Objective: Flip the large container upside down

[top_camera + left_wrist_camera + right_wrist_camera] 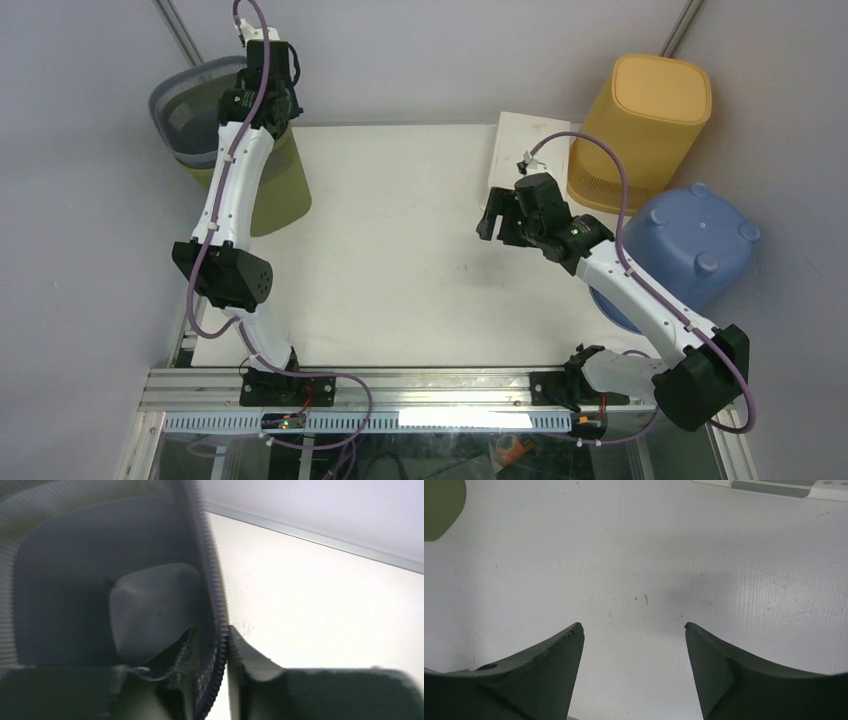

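Observation:
The large container [280, 190] is a tall olive-green ribbed bin with a dark inside. It stands mouth up at the table's far left corner. My left gripper [262, 70] reaches over its mouth and is shut on the rim. In the left wrist view the ridged rim [212, 590] runs between the two fingers of the left gripper [222, 645], one inside the wall and one outside, and the bin's grey floor [150, 615] shows below. My right gripper [490, 215] hovers open over the bare table right of the middle. Nothing lies between the jaws of the right gripper [634, 626]. An olive edge of the container [441, 505] shows at top left there.
A yellow bin [650, 120] stands bottom up at the far right, with a white board [525, 150] beside it. A blue tub [690, 245] with round feet sits bottom up by the right arm. The white table [400, 250] spreads between the arms.

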`<action>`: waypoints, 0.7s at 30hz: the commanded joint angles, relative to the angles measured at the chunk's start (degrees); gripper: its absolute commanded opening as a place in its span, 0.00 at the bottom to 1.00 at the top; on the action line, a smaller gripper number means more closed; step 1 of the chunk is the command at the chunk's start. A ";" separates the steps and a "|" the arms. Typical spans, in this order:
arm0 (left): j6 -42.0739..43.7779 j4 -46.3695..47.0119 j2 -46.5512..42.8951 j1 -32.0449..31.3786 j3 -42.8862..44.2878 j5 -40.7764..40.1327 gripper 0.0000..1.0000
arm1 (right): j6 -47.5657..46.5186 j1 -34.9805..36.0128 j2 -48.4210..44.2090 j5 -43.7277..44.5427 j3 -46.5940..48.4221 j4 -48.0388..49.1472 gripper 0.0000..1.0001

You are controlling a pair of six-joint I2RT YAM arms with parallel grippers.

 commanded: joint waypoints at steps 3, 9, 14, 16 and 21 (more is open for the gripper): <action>-0.82 1.09 -2.92 -0.17 0.70 4.18 0.04 | 0.85 0.26 -1.45 0.90 1.70 0.84 0.78; -2.19 0.61 -6.09 -0.97 3.82 13.90 0.00 | 1.65 0.25 -1.40 -0.86 3.31 -0.05 0.78; -4.55 0.26 -9.33 -7.76 6.10 18.72 0.00 | 3.13 0.96 -0.96 -3.50 8.04 0.13 0.78; -5.44 0.21 -9.86 -11.79 6.87 18.64 0.00 | 3.88 1.81 -0.35 -4.35 10.46 0.83 0.78; -8.51 0.25 -9.23 -17.81 9.28 22.06 0.00 | 10.25 4.20 1.66 -5.55 16.10 3.35 0.78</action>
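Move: The left hand is at the right-hand rim of the gray container, its fingers straddling it and part closed. The container's middle is about 13 cm left, level ahead and 16 below, and the green container that it sits in is 13 left, 18 below. The white tray is some 55 cm right and 2 farther out. From the right hand, the gray container is some 19 cm ahead and 55 left, the tray 20 ahead and 12 right. The left fingers shut and pinch the gray container's rim, then, speeding up, the hand drags it to the right by about 15 cm towards the tray and the right hand, drawing some 5 cm back and rising a little as the wrist turns about 25 degrees clockwise. The right hand first waits, then rises about 7 cm and shifts slightly left towards the containers, fingers staying open and touching nothing. ##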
